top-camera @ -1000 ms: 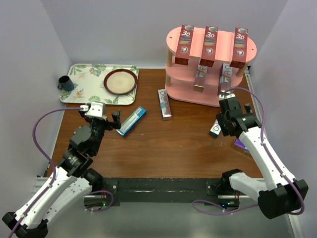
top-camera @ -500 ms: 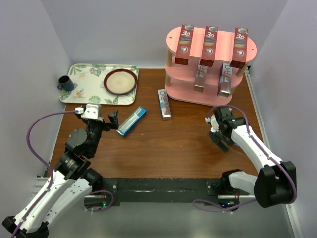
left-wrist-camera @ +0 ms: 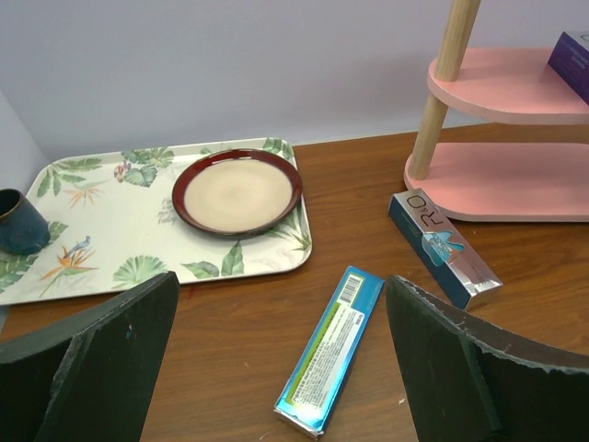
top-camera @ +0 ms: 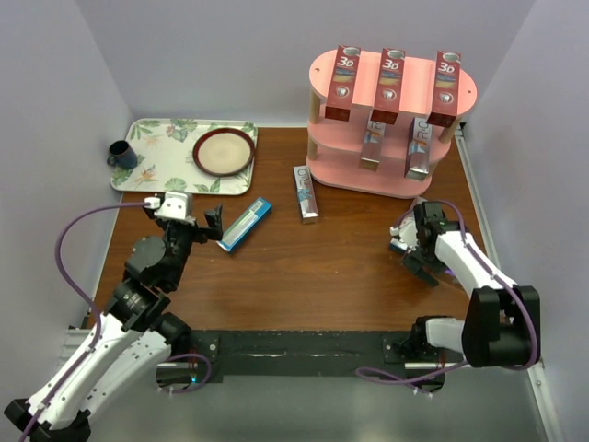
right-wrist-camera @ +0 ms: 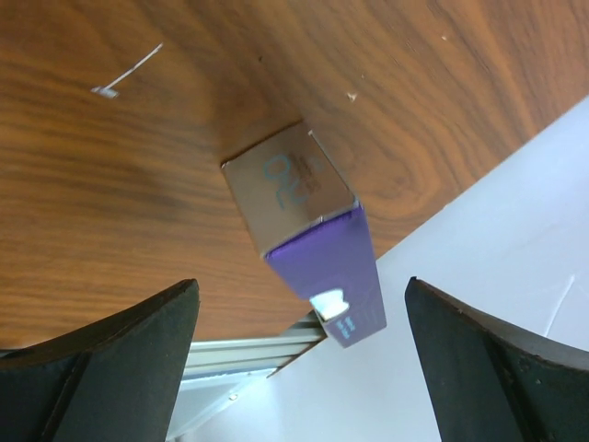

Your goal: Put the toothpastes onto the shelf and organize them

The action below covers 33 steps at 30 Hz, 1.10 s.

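Observation:
The pink shelf (top-camera: pixel 398 180) stands at the back right, with three red toothpastes (top-camera: pixel 389 85) on its top board and two silver ones (top-camera: pixel 419 147) on the middle board. A teal carton (left-wrist-camera: pixel 331 348) lies on the table ahead of my open left gripper (left-wrist-camera: pixel 281 281), between its fingers in the wrist view and untouched. A silver-blue carton (top-camera: pixel 306 193) lies in front of the shelf. My right gripper (right-wrist-camera: pixel 299 285) hangs open over a purple and silver carton (right-wrist-camera: pixel 331 258) at the table's right edge, with both fingers apart from it. Another carton (top-camera: pixel 398 241) sits beside that gripper.
A floral tray (top-camera: pixel 166 158) at the back left carries a brown plate (top-camera: pixel 224 151) and a dark mug (top-camera: pixel 121 154). White walls close in on the left, back and right. The right wall runs right next to the purple carton.
The right arm pulled back from the shelf toward the near right and now points down over the purple carton. The left gripper shifted only slightly. Both stayed open.

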{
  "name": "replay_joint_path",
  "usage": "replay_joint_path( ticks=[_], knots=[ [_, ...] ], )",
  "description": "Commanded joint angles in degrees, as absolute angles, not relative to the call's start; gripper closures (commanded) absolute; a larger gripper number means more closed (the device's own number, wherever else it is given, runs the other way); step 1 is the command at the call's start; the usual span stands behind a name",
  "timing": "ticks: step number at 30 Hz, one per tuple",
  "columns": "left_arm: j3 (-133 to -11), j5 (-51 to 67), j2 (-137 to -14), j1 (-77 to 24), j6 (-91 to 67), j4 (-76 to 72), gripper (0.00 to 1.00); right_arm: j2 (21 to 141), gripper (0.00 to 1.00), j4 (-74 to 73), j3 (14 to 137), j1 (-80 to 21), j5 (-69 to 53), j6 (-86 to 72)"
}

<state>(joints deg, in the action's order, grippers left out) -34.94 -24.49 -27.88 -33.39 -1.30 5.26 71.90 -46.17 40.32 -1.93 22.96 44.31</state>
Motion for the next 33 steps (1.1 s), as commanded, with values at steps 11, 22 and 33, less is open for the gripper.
replay_joint_path(
  ticks=[11,22,33],
  knots=[
    [-35.9,-22.9,-29.8,-33.0,-0.8,3.5,0.0,79.5,0.03,-43.1,40.7,-0.5,20.3,60.6],
    [-35.9,-22.8,-30.1,-33.0,-0.6,3.5,0.0,81.0,0.28,-43.1,41.1,-0.8,17.8,61.5],
    [-35.9,-22.2,-29.0,-32.9,-0.8,3.3,0.0,72.2,0.66,-46.6,39.8,-2.5,15.3,59.6]
  ],
)
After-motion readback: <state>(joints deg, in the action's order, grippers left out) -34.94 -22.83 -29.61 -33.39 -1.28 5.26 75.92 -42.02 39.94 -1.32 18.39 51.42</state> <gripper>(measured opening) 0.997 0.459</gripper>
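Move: The purple toothpaste box lies slantwise at the table's right side, its middle about 7 cm to the right of the open right hand, 3 cm back and some 4 cm below, its left front end close to the fingers. The white-blue box is about 10 cm ahead and 9 cm left of that hand. The shelf stands roughly 29 cm ahead and 18 cm left of it. From the left hand, the purple box is about 68 cm right, 8 cm back and 27 cm below. The purple box is taken near its left front end: the right hand, fingers pointing mostly down, sinks about 3 cm while easing roughly 1 cm forward, with a small twist of the wrist. Its fingers then close to about half their opening and pinch the box by its sides, and with that grip the hand starts back up, about 1.5 cm. ##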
